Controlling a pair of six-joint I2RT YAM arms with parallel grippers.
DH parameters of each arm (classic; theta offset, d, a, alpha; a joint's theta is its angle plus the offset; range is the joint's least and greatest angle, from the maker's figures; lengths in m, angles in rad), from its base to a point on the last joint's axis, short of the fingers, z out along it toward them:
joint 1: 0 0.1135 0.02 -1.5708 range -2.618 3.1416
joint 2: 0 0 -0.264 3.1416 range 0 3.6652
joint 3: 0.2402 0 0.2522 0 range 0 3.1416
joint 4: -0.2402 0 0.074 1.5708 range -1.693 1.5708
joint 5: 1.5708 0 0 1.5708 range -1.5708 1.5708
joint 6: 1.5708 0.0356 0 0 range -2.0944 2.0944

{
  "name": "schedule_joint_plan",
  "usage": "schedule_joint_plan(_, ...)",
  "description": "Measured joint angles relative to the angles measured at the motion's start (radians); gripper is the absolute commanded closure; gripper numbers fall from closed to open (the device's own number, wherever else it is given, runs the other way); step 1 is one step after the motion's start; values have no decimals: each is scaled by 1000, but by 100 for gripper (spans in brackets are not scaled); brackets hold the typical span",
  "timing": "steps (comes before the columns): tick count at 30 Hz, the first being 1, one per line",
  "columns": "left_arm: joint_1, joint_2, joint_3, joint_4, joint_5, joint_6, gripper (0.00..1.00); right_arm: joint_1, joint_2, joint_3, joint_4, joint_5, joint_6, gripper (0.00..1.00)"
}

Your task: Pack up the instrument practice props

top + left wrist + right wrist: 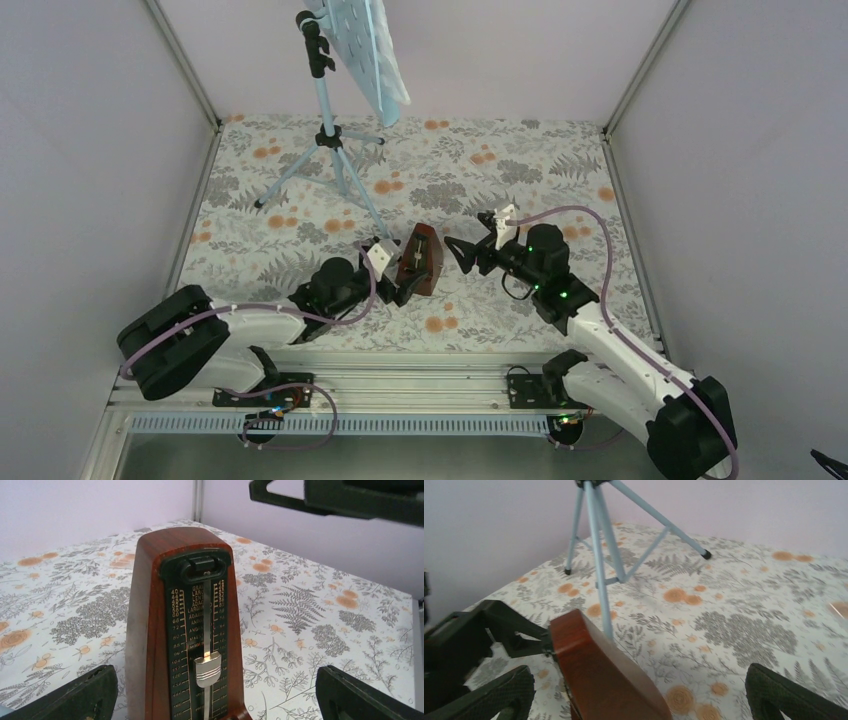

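Note:
The instrument practice props in view are a brown wooden metronome [420,260] and a light-blue tripod music stand [327,120] with a hole-dotted plate [362,45]. The metronome [187,625] stands upright on the floral cloth, its dial facing my left gripper [404,273]. That gripper [215,700] is open, one finger on each side of the metronome and apart from it. My right gripper [458,255] faces the metronome's back [604,675]. It is open too [639,700], with the metronome nearer its left finger [494,695].
The stand's legs [599,545] spread over the cloth just behind the metronome, one leg ending close to it. Lilac walls [90,150] close in the left, right and back. A metal rail [400,385] runs along the near edge by the arm bases.

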Motion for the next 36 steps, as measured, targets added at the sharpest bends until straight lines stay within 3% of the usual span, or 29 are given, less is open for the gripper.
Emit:
schedule_joint_plan(11, 18, 11, 95, -141, 3, -38, 25, 0, -56, -48, -35, 153, 128, 0)
schedule_joint_plan(32, 19, 50, 173, -282, -59, -8, 53, 0, -83, -83, -39, 181, 164, 0)
schedule_joint_plan(36, 19, 50, 175, -282, -64, 3, 53, 0, -83, -83, -47, 182, 164, 0)
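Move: Some 3 cm ahead and 4 cm right of the left hand stands the upright metronome, its middle about 3 cm lower than the fingers. The near foot of the music stand is about 8 cm ahead, 1 cm left and 13 cm down from that hand; the right gripper hangs roughly 4 cm ahead, 12 cm right and 7 cm higher. From the right hand the metronome is about 8 cm left, 1 cm back and 10 cm below. Reaching forward about 3 cm, the left hand comes up to the metronome, ends about 1 cm lower with a slight roll and downward tip, and narrows its wide-open fingers to about half, one by the left edge of the case, one before the scale near the pendulum weight; contact can't be made out. The empty right hand, fingers wide, eases some 3 cm right and nearly as far down, turning clockwise. ##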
